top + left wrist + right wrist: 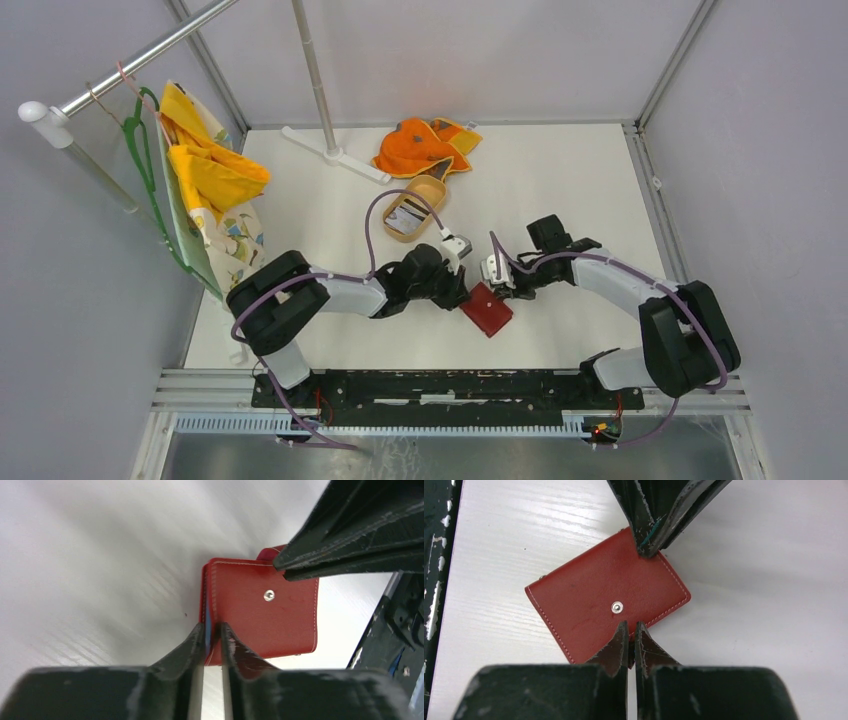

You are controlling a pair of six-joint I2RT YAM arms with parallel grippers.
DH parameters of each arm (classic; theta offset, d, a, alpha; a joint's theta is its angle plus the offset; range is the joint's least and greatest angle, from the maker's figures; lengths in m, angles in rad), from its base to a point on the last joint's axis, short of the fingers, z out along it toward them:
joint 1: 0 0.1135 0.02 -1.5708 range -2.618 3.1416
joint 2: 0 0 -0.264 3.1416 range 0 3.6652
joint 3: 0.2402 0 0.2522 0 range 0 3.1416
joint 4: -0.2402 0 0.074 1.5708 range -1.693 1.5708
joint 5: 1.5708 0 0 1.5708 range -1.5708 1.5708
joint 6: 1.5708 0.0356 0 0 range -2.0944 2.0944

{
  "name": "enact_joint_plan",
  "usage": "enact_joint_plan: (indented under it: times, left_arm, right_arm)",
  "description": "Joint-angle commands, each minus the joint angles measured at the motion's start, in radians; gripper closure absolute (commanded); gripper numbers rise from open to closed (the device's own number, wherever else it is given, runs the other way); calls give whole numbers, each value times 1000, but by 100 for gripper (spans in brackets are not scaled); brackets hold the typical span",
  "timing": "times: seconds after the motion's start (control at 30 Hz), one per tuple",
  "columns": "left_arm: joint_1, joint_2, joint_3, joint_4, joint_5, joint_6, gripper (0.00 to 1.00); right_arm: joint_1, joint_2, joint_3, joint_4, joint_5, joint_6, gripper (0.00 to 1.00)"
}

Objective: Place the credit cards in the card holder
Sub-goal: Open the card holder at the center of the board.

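Note:
The red card holder (487,309) lies closed on the white table between my two arms, snap stud up (616,607). My left gripper (212,630) is shut on one side edge of the card holder (260,615), where a blue-grey inner layer shows. My right gripper (631,628) is shut on the red snap tab at the adjoining edge. Each gripper shows in the other's wrist view: the left gripper (649,547), the right gripper (280,562). The credit cards (402,218) lie in a tan oval tray (434,188) farther back.
An orange cloth (425,146) lies behind the tray. A white stand with a pole (330,150) rises at the back left. A hanger with yellow cloth (205,170) hangs at the left. A black rail (440,388) runs along the near edge.

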Motion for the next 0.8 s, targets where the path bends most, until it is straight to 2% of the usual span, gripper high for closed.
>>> enact_joint_plan:
  times: [0.0,0.13,0.33,0.53,0.77]
  left_arm:
    - [7,-38,47,-23,-88,-17,65]
    - [7,-117,14,11,-179,-103,41]
    - [8,-299,-96,46,-315,-207,26]
    - [6,-388,-192,91,-312,-363,23]
    - [1,-438,-326,164,-309,-541,23]
  right_arm:
    - [-33,-43,2,64,-73,106,100]
    - [-76,-88,-15,129,-140,198,100]
    - [-105,-158,-68,241,-219,309,100]
    - [-104,-182,-84,207,-402,266,100]
    - [-103,-214,-127,376,-299,438,100]
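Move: The card holder lies flat-on between the hands, its middle about 5 cm to the right of the left hand, 1 cm back and 1 cm below; that hand's fingertips are on its left corner. From the right hand, closed on the far right edge, the middle is some 3 cm left, 3 cm back and 2 cm lower. The card tray stands roughly 19 cm ahead and 9 cm left of the left hand, with the orange cloth about 12 cm beyond the tray. The left fingers let go of the card holder's left corner, spreading wide as that hand rises about 8 cm, edges forward at first, then draws away left and sinks slightly while turning some 25 degrees counter-clockwise. The right fingers stay shut on their edge of the holder, lifting it about 6 cm and rolling about 20 degrees, left side up. ##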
